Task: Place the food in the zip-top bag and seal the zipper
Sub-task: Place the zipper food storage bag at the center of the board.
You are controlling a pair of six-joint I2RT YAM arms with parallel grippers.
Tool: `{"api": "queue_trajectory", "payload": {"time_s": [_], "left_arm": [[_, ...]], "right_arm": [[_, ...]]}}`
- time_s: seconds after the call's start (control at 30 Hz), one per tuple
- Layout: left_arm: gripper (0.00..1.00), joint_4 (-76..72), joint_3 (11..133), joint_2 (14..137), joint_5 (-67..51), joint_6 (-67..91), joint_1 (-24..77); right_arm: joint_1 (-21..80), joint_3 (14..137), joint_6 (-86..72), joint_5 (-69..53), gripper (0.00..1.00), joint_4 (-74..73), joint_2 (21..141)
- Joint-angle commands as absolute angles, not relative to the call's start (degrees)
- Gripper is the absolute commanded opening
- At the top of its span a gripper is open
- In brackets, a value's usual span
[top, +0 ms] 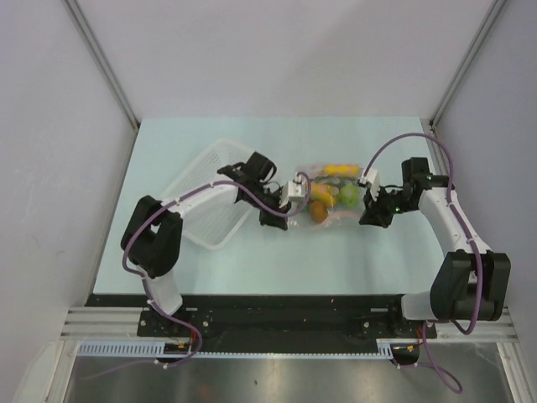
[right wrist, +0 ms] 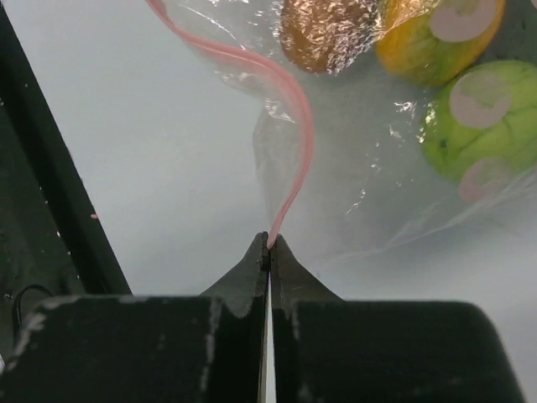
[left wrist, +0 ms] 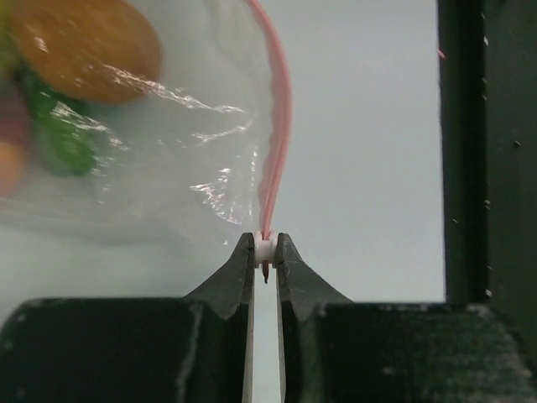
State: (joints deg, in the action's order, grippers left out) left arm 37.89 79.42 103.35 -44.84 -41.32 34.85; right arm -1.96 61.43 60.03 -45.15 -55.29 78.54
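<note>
The clear zip-top bag point(top: 331, 201) lies on the table between my two grippers, with the food inside it. In the left wrist view an orange piece point(left wrist: 84, 42) and a green piece point(left wrist: 59, 143) show through the plastic. In the right wrist view I see a lime-green ball point(right wrist: 482, 117), a yellow-orange piece point(right wrist: 436, 34) and a brownish-orange piece point(right wrist: 323, 34). My left gripper point(left wrist: 265, 252) point(top: 284, 217) is shut on a small white slider at one end of the pink zipper point(left wrist: 281, 126). My right gripper point(right wrist: 269, 246) point(top: 367, 217) is shut on the other end of the zipper point(right wrist: 302, 134).
The white tray point(top: 189, 172) sits at the left of the bag, partly under my left arm. Grey walls close in the table at the back and both sides.
</note>
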Motion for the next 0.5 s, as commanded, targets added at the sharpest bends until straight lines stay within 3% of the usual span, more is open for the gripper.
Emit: {"api": "queue_trajectory", "payload": {"time_s": [0.0,0.07,0.1,0.13,0.23,0.27,0.3,0.33,0.47], "left_arm": [[0.11,32.27,72.87,94.84,-44.83,-42.81,36.74],[0.2,31.12,70.15,93.61,-44.65,-41.67,37.09],[0.33,30.5,69.44,93.08,-44.13,-40.88,37.18],[0.38,30.5,68.56,92.73,-43.86,-40.78,37.18],[0.61,32.6,69.51,90.62,-43.94,-40.25,37.18],[0.69,34.0,70.48,90.01,-44.38,-40.17,37.18],[0.9,36.19,72.4,88.96,-44.91,-39.47,37.09],[0.96,37.17,73.55,88.42,-45.09,-38.42,37.0],[1.0,41.05,79.62,86.75,-48.86,-30.1,33.76]], "right_arm": [[-2.81,57.4,65.91,-42.98,0.0,-59.06,74.72],[-2.99,55.64,68.01,-41.93,0.14,-59.76,73.13],[-2.99,55.46,68.55,-41.75,0.25,-60.29,71.99],[-2.9,55.46,68.99,-41.57,0.49,-61.42,71.46],[-2.99,55.63,67.25,-41.22,0.85,-61.79,67.0],[-3.08,55.63,66.45,-41.39,0.9,-61.79,65.49],[-2.99,56.07,64.62,-41.83,0.94,-61.79,63.91],[-2.81,56.34,63.38,-42.53,1.0,-61.35,59.98],[-0.53,57.92,49.96,-41.05,1.0,-52.93,53.71]]}}
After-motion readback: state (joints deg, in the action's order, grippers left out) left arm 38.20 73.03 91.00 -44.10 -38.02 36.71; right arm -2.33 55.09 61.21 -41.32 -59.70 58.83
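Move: The left fingers hold the bag's left mouth corner at the white slider, the right fingers the right corner. The board spot for the left corner is about 4 cm back, 1 cm to its left and 4 cm below; the right corner's is some 4 cm back, 1 cm to its right and 4 cm below. From the left hand, the bagged potato is 4 cm ahead, 8 cm right and the tray's middle 8 cm ahead, 18 cm left; from the right hand, the green ball is 8 cm ahead, 4 cm left. Both hands finish drawing the bag's mouth back towards the robot by about 4 cm while sinking some 2.5 cm to the board, the left also easing a little to its left and the right to its right. Then both grippers spread wide and let go of the corners, and the hands lift straight up about 5 to 6 cm, the right fingers tipping slightly up and outward as they leave. ##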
